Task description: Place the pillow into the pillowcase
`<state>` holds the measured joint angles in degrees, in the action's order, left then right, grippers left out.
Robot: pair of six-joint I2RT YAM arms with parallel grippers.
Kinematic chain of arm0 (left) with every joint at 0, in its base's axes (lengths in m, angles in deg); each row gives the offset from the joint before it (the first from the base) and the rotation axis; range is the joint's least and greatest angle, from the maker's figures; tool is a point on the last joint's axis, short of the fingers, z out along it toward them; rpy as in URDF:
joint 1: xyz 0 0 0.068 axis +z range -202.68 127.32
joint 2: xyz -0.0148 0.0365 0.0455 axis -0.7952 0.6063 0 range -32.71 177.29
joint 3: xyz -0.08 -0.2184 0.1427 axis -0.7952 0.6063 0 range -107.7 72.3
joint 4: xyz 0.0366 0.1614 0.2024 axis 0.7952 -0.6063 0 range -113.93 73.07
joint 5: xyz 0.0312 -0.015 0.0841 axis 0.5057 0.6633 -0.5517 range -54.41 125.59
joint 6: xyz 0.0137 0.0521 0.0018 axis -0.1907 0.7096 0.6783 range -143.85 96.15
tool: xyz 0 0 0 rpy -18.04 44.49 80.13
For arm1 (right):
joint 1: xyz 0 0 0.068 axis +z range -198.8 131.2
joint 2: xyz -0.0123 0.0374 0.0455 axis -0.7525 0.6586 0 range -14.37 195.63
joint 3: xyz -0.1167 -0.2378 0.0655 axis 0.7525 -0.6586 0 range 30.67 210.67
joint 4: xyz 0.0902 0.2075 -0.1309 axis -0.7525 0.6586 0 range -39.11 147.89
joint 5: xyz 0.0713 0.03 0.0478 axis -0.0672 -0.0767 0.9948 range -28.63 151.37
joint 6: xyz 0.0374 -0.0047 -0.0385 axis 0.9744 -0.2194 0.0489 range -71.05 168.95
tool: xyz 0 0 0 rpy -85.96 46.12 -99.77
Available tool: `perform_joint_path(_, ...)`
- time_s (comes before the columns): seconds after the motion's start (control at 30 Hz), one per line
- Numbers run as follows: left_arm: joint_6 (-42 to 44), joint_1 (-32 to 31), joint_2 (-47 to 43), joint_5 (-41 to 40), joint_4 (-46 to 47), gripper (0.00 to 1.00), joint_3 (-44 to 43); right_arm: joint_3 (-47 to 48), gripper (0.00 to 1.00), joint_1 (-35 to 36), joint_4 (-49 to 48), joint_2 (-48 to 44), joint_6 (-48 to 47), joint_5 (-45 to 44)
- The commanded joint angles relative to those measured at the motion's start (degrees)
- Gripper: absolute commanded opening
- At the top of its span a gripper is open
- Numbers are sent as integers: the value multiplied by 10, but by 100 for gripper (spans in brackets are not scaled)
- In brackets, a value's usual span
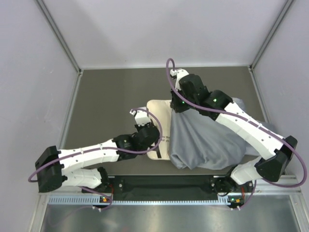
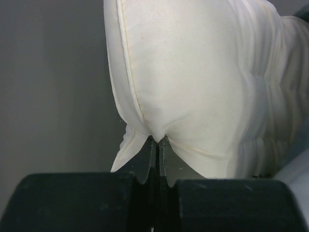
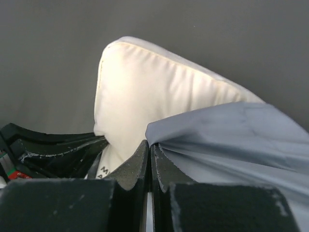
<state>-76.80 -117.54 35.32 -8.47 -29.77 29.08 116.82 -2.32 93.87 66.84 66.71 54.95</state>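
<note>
The cream pillow (image 1: 161, 113) is held up over the middle of the table, and its right part is covered by the grey-blue pillowcase (image 1: 207, 142). My left gripper (image 1: 158, 141) is shut on the pillow's left edge; the left wrist view shows the pillow (image 2: 193, 87) bunching into the closed jaws of the left gripper (image 2: 158, 141). My right gripper (image 1: 175, 107) hovers over the pillow's far side. In the right wrist view this gripper (image 3: 149, 144) is shut on the pillowcase's (image 3: 231, 140) edge, held up against the pillow (image 3: 145, 92). Dark lettering shows on the pillow's lower part.
A dark grey mat (image 1: 111, 106) covers the table, with pale walls on three sides. A metal rail (image 1: 159, 199) runs along the near edge between the arm bases. The left arm's black gripper body (image 3: 48, 150) shows at the left of the right wrist view.
</note>
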Motion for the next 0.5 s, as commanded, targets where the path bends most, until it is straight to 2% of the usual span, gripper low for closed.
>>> perform_joint_path(0.0,35,-4,-4,32,155,0,-66,37,0,20,-44,6,20,74)
perform_joint_path(0.07,40,-4,-5,60,158,0,-69,32,0,14,-31,4,22,43)
perform_joint_path(0.2,35,-4,-30,99,178,0,-21,-37,0,-24,-59,-28,23,100)
perform_joint_path(0.27,46,-4,-40,126,228,0,23,-34,0,-31,-71,-25,20,108)
perform_joint_path(0.33,55,-4,-35,133,255,0,10,25,0,-30,-62,13,24,137)
perform_joint_path(0.47,85,-4,-18,103,203,0,-63,183,0,-7,-12,65,31,156)
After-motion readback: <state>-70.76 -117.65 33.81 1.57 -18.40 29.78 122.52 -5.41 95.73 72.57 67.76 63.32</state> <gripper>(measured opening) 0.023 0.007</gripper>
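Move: The pillowcase's open mouth, the place the pillow is going, has its middle roughly 8 cm to the right of the left hand, 3 cm back and 6 cm lower. The pillow's uncovered strip, pinched at its left edge by that hand, has its middle 2 cm to the right, about level fore and aft, 7 cm below. From the right hand, already gripping the mouth's far corner, that strip's middle lies some 8 cm back, 5 cm left and 16 cm below. The pillow, still pinched by its left edge, is swung towards the case: the left hand carries it about 4 cm to the right and some 3 cm up, turning roughly 10 degrees clockwise. The right hand keeps its pinch on the far corner of the pillowcase mouth, dips about 2 cm and comes back up, ending slightly left and tipped a little further down. ##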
